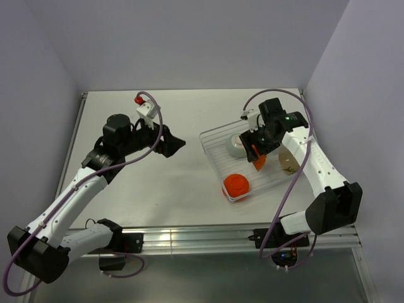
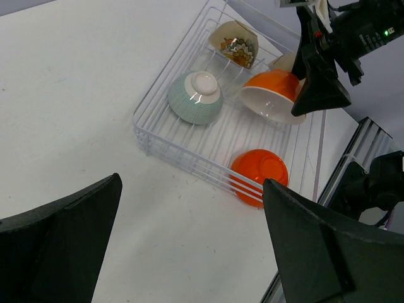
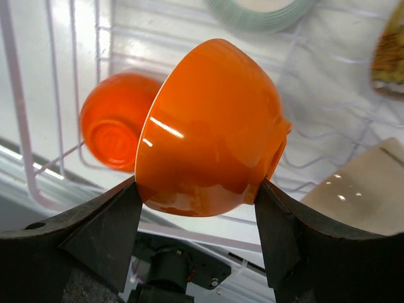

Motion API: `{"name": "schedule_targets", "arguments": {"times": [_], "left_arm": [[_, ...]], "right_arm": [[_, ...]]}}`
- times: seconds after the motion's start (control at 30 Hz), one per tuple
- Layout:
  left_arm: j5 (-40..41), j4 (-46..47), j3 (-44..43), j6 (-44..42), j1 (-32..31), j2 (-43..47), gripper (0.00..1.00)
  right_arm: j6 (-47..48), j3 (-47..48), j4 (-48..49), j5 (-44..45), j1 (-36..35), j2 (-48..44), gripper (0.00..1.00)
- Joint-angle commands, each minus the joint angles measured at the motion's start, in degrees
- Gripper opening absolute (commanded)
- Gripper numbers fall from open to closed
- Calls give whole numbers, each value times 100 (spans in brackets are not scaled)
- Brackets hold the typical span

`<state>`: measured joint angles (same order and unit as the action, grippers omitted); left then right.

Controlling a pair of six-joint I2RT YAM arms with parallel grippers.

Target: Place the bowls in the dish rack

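Note:
My right gripper (image 1: 257, 153) is shut on an orange-red bowl (image 3: 208, 120), white inside, held tilted on its side just above the dish rack (image 1: 213, 165). Its fingers (image 3: 107, 227) press the bowl's wall from both sides. Inside the rack, a pale mint bowl (image 2: 196, 96) sits upside down at the left. Another orange-red bowl (image 2: 259, 177) lies upside down in the near corner. A patterned cream bowl (image 2: 234, 42) and a plain beige bowl (image 3: 353, 189) lean at the right side. My left gripper (image 1: 173, 144) hovers open over bare table, left of the rack.
A metal rail (image 1: 221, 238) runs along the near table edge, below the rack's near corner. Walls close the table at the back and on both sides. The right arm's cable (image 1: 293, 183) loops beside the rack.

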<state>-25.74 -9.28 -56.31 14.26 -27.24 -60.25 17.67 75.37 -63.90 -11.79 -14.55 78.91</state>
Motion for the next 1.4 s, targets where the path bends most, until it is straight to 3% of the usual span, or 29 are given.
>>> {"name": "schedule_targets", "arguments": {"times": [0.0,0.63,1.37], "left_arm": [[-107,163,-275,-11,-9,-22,99],[-63,137,-284,-37,-9,13,99],[-72,163,-213,-64,-18,57,99]], "right_arm": [[-360,460,710,590,-40,54,0],[-800,803,1521,1478,-373,1117,0],[-827,1067,1196,-244,-620,1478,0]]}}
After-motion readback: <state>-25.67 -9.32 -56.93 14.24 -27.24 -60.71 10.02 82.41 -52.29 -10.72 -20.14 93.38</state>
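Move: The right hand holds an orange bowl over the rack. The upside-down green bowl lies about 10 cm ahead of that hand, 7 cm to its left and 8 cm below. The second orange bowl sits some 15 cm straight back from the green bowl; the flowered bowl is roughly 14 cm ahead and 5 cm right of the hand. From the left hand, the green bowl lies some 12 cm ahead, 23 cm right and 20 cm below. The right hand brings its still-pinched orange bowl against the green bowl's right side and pushes it left. It first travels about 8 cm forward, rising a little and turning some 10 degrees clockwise, then sinks roughly 4 cm from its highest point and sweeps about 5 cm left, easing slightly back, with most of the wrist turn undone. ##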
